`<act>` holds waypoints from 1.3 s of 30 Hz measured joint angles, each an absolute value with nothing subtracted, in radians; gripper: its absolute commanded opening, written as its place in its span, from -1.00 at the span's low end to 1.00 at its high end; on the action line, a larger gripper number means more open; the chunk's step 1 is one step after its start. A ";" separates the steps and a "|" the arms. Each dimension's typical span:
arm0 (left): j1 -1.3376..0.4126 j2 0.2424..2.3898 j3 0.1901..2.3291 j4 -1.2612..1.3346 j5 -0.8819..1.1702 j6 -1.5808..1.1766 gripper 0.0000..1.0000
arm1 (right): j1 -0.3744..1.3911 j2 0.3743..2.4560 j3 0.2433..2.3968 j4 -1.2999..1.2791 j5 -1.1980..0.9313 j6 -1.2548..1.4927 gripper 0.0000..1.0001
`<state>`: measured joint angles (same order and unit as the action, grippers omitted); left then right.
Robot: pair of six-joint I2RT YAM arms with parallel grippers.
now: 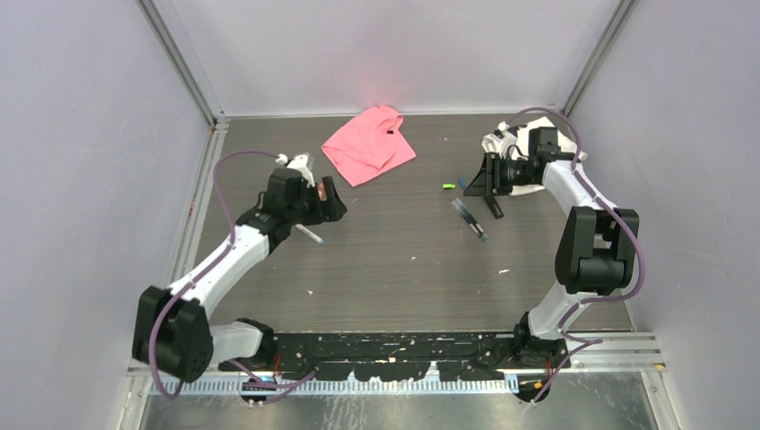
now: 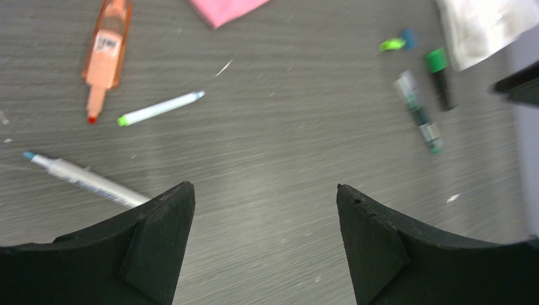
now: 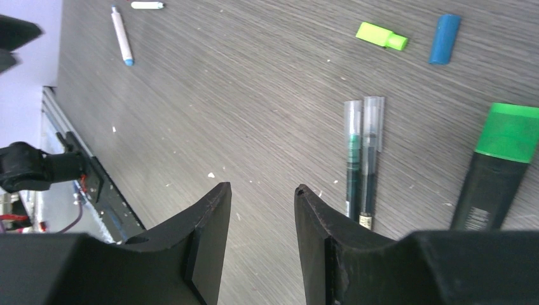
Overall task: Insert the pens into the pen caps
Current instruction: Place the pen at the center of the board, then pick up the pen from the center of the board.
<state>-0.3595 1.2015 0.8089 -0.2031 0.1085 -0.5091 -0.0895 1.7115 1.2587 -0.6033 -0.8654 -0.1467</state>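
Two dark green pens (image 3: 361, 159) with clear caps lie side by side just right of my right gripper (image 3: 262, 187), whose jaws stand partly open with nothing between them. A black highlighter (image 3: 499, 168) with a green cap lies further right. A bright green cap (image 3: 381, 35) and a blue cap (image 3: 445, 39) lie loose beyond them. My left gripper (image 2: 266, 187) hangs wide open over bare table. Ahead of it lie an orange pen (image 2: 108, 54), a white pen (image 2: 159, 108) with a green end, and a white pen (image 2: 82, 180) with a blue tip.
A pink cloth (image 1: 367, 143) lies at the back middle of the table (image 1: 385, 269). A white cloth (image 1: 506, 143) sits under the right arm at the back right. Small white specks dot the dark surface. Walls enclose three sides.
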 measured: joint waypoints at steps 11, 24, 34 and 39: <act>-0.342 1.547 1.063 -0.432 -0.039 -0.501 0.00 | -0.089 1.711 1.206 -0.550 -0.906 -0.095 -0.04; -0.326 1.528 0.958 -0.529 -0.243 -0.824 0.05 | -0.089 1.710 1.197 -0.532 -0.901 -0.083 -0.04; -0.307 1.687 1.020 -0.574 -0.261 -0.942 -0.10 | -0.089 1.711 1.200 -0.524 -0.900 -0.070 -0.04; -0.304 1.724 1.051 -0.594 -0.266 -0.966 -0.50 | -0.089 1.711 1.200 -0.523 -0.900 -0.068 -0.04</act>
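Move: The white pen lies about 8 cm to the left of my left hand, only some 2 cm ahead and about 15 cm below it. The green-tipped pen is roughly 7 cm ahead of this hand and 3 cm left, and the orange pen some 10 cm ahead and 6 cm left, both on the board. From my right hand the white pen is about 33 cm to the left, 4 cm back and 13 cm down. I drop my left hand about 13 cm and bring it some 7 cm left onto the white pen, swinging a little forward at first and then back again. Meanwhile I tip the fingers steeply down, turn the wrist roughly 35 degrees counter-clockwise, and narrow the wide-open gripper to about a third, the tips coming down around the pen's rear half; whether they touch it can't be seen. ##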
